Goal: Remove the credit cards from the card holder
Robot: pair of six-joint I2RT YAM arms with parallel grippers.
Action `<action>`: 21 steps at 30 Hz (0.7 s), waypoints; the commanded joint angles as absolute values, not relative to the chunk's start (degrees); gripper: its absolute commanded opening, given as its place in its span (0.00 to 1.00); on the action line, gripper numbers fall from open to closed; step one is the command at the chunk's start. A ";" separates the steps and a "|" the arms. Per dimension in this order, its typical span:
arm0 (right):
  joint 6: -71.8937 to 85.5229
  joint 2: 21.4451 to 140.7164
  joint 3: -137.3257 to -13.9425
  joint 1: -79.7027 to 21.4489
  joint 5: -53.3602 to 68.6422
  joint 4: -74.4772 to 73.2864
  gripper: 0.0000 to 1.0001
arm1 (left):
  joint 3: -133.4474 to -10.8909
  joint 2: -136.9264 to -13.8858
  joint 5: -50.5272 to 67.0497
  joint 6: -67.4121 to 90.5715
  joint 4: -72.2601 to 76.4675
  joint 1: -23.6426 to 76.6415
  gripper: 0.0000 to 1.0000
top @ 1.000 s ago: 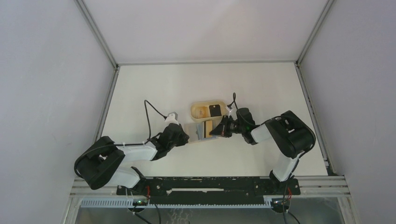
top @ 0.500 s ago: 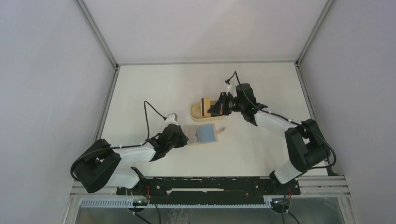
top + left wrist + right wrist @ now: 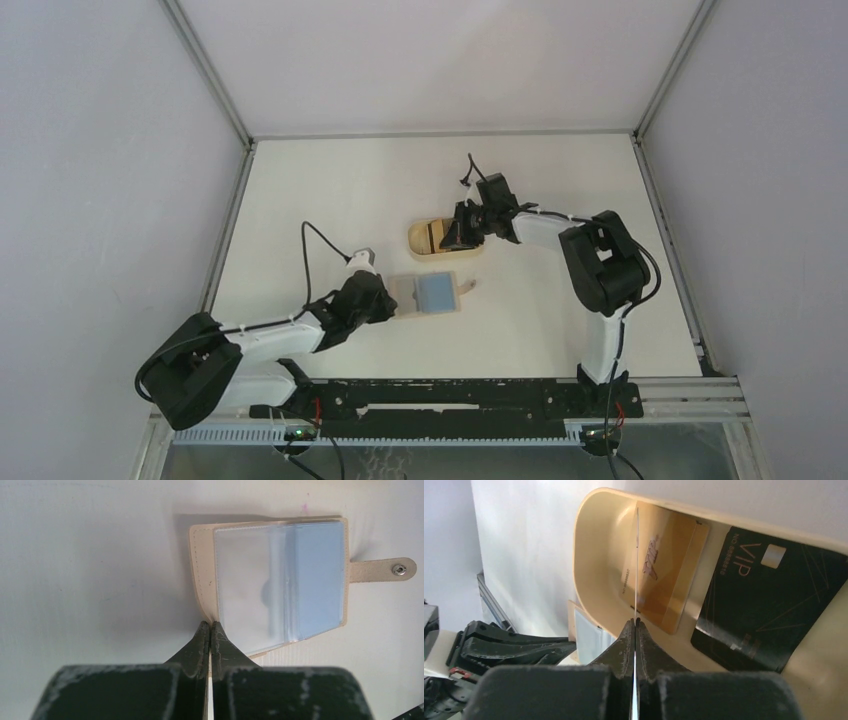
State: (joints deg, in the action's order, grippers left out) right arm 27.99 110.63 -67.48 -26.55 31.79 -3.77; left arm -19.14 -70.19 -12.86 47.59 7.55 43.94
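Note:
The card holder (image 3: 280, 585) lies open on the table, beige, with clear sleeves and a snap tab at its right. My left gripper (image 3: 210, 625) is shut on the near edge of its cover; from above it sits at the holder's left side (image 3: 392, 300). My right gripper (image 3: 636, 622) is shut on a thin credit card (image 3: 636, 555) seen edge-on, held over the oval tan tray (image 3: 589, 555). A gold credit card (image 3: 669, 565) and a black one (image 3: 769, 605) lie inside the tray. From above, the right gripper (image 3: 457, 232) hangs over the tray (image 3: 418, 240).
The cell's frame rails (image 3: 225, 240) run along the table's left, right and back edges. The holder's sleeve (image 3: 586, 635) and my left arm (image 3: 499, 645) show below the tray in the right wrist view.
The right gripper pulled a card from the holder and carried it back over the tray. The left arm and the holder shifted slightly towards the near edge.

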 commanded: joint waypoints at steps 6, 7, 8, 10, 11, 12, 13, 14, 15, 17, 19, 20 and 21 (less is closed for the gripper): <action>25.79 113.38 -71.61 -28.35 30.58 -3.84 0.00 | -16.11 -68.66 -13.21 46.20 1.49 44.30 0.00; 25.69 113.64 -72.13 -28.53 30.63 -3.98 0.00 | -16.02 -68.57 -13.27 46.23 1.49 44.30 0.00; 25.58 113.91 -72.48 -28.65 30.59 -4.13 0.00 | -16.08 -68.60 -13.32 46.23 1.49 44.30 0.00; 25.57 114.23 -72.93 -28.81 30.51 -4.54 0.03 | -16.15 -68.69 -13.41 46.22 1.35 44.31 0.00; 25.58 114.19 -72.95 -28.87 30.49 -4.64 0.06 | -16.22 -68.44 -13.29 46.30 1.12 44.30 0.00; 25.46 114.05 -72.95 -28.88 30.35 -4.84 0.08 | -16.26 -68.16 -13.28 46.38 0.94 44.35 0.00; 25.20 113.89 -72.95 -28.87 30.18 -5.10 0.10 | -16.13 -67.71 -13.38 46.53 0.78 44.36 0.00; 24.99 113.72 -72.95 -28.78 29.92 -5.30 0.13 | -16.05 -67.20 -13.67 46.53 0.53 44.37 0.00; 24.77 113.47 -72.95 -28.74 29.58 -5.79 0.15 | -16.00 -66.81 -14.09 46.51 0.37 44.38 0.00; 24.24 112.79 -72.95 -28.59 29.05 -6.33 0.22 | -16.24 -66.06 -14.93 46.41 -1.78 44.38 0.00; 23.77 111.75 -72.95 -28.44 28.47 -6.81 0.33 | -16.58 -64.98 -15.30 46.41 -3.48 44.42 0.00; 23.41 111.07 -72.95 -28.36 27.92 -7.11 0.42 | -16.67 -64.24 -15.42 46.41 -3.99 44.33 0.00; 22.99 110.31 -72.95 -28.26 27.23 -7.45 0.49 | -16.82 -63.42 -15.51 46.36 -4.59 44.38 0.00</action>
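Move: The gold card already in the left half of the tray, where the held striped card is being laid, is about 2 cm ahead, 3 cm left and 4 cm below the right hand. The black VIP card lies 2 cm ahead, 4 cm right and as far below; the open card holder's middle is some 10 cm back and 4 cm left, 5 cm down. From the left hand, which grips the holder, that gold card is roughly 14 cm ahead and 8 cm right, about level. The striped card, pinched edge-up in the right fingers, is lowered about 1 cm into the tray and carried some 1.5 cm left over the gold card; then the fingers open to nearly half and let it go, the hand sinking slightly farther and easing back right. The holder stays pinched by its left edge in the shut left hand, which draws it about 1.5 cm left and back. ##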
